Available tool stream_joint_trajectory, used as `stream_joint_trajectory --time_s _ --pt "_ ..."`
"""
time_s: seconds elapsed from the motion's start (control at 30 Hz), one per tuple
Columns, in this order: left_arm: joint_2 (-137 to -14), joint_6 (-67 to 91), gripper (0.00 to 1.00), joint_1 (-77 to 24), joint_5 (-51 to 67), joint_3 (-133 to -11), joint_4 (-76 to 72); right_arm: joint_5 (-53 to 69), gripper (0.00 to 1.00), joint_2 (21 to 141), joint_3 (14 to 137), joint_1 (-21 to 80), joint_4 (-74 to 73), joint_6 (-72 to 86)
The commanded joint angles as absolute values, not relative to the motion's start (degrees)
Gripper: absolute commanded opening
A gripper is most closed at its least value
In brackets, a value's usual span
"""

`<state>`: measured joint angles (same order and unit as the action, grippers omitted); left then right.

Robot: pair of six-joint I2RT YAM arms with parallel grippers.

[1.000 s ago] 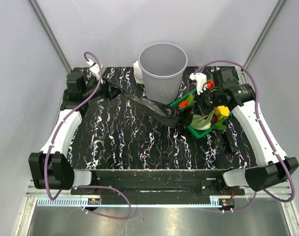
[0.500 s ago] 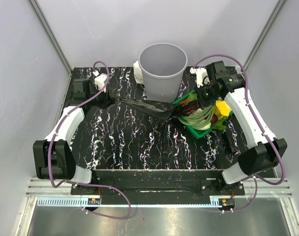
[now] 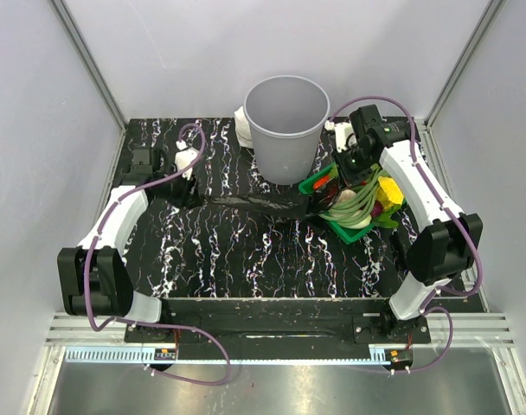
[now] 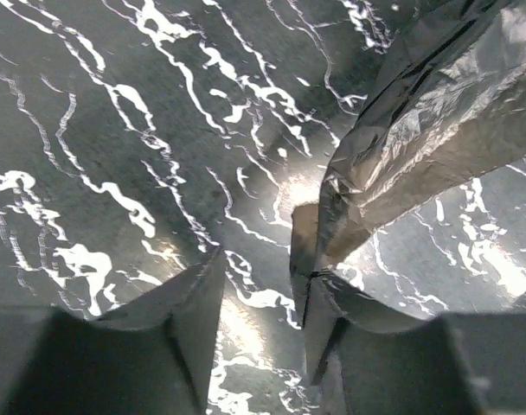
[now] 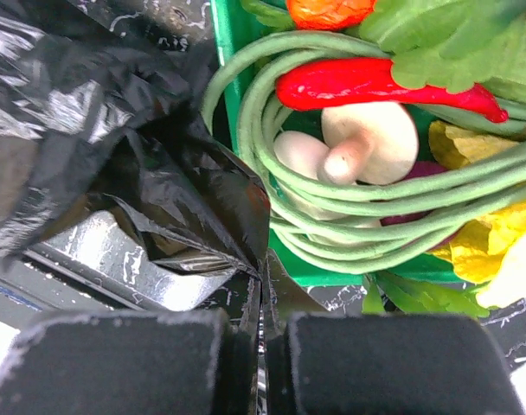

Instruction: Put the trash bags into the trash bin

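Observation:
The trash bag (image 3: 254, 204) is a glossy black film strip stretched across the table in front of the light-grey trash bin (image 3: 285, 151). My right gripper (image 3: 330, 194) holds its right end beside the green basket. In the right wrist view the right gripper (image 5: 265, 290) is shut on a fold of the bag (image 5: 90, 112). My left gripper (image 3: 188, 192) is at the bag's left end. The left wrist view shows that gripper (image 4: 259, 259) open, bare table between its fingers. The bag's end (image 4: 419, 130) rests against the right finger (image 4: 311, 285).
A green basket (image 3: 345, 232) of vegetables stands right of the bin, its wall (image 5: 323, 268) just past my right fingers. A small white roll (image 3: 241, 117) lies behind the bin on the left. A dark object (image 3: 401, 246) lies at the table's right side.
My left gripper moved down and nearer, closed, then opened again. The right arm pulled back toward the bin. The bag strip now lies flatter and more level.

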<state>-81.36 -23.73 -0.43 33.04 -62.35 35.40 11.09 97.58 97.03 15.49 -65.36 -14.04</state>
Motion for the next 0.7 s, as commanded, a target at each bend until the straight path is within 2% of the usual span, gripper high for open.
stream_joint_trajectory --time_s 0.0,0.03,0.07,0.17,0.2,0.43,0.57,0.67 --pt "-79.0 -30.1 0.58 -0.2 38.1 -63.8 39.4 17.3 0.00 95.8 99.3 15.3 -64.9 -15.9" --pt "-78.9 -30.7 0.71 -0.2 38.1 -64.0 39.5 17.7 0.00 95.6 99.1 15.3 -65.0 -16.3" --pt "-78.4 -31.3 0.78 -0.2 38.3 -64.2 39.5 17.7 0.00 95.3 98.8 15.3 -65.0 -16.5" --pt "-76.0 -35.3 0.96 -0.2 42.3 -63.8 39.1 17.5 0.00 94.8 98.2 15.3 -65.4 -16.6" --pt "-75.0 -37.2 0.99 -0.2 44.9 -63.8 39.4 17.5 0.00 94.9 98.3 15.3 -65.4 -16.6" --pt "-67.7 -46.3 0.99 -1.8 60.3 -67.3 43.2 16.8 0.00 97.6 101.2 15.9 -65.7 -14.8" --pt "-65.0 -47.2 0.99 -4.0 62.0 -70.3 43.1 15.1 0.00 100.0 103.4 16.3 -64.5 -13.4" --pt "-65.6 -48.3 0.99 -4.3 58.6 -71.3 43.4 13.3 0.00 101.4 104.5 16.3 -63.9 -13.2"
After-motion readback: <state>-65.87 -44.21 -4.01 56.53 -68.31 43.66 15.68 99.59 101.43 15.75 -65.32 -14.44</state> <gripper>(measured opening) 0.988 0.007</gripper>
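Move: The trash bag lies stretched between the hands: its left end is at the left fingertips, its middle some 18 cm to that hand's right and 2 cm lower. The trash bin stands about 22 cm right of the left hand and 12 cm farther out. From the right hand, already pinching the bag's other end, the bin is about 16 cm left and 9 cm ahead, the vegetable basket roughly 5 cm right, 1 cm ahead and 6 cm below. Open the left gripper from about a third to fully wide at the bag's left end, easing back a centimetre, then lift it some 13 cm while drawing it right and back, about 6 cm each. Swing its fingertips up as you rise and turn the wrist clockwise, some 40 degrees in all. Keep the right gripper shut on its end of the bag, letting it drift about 2 cm left. ##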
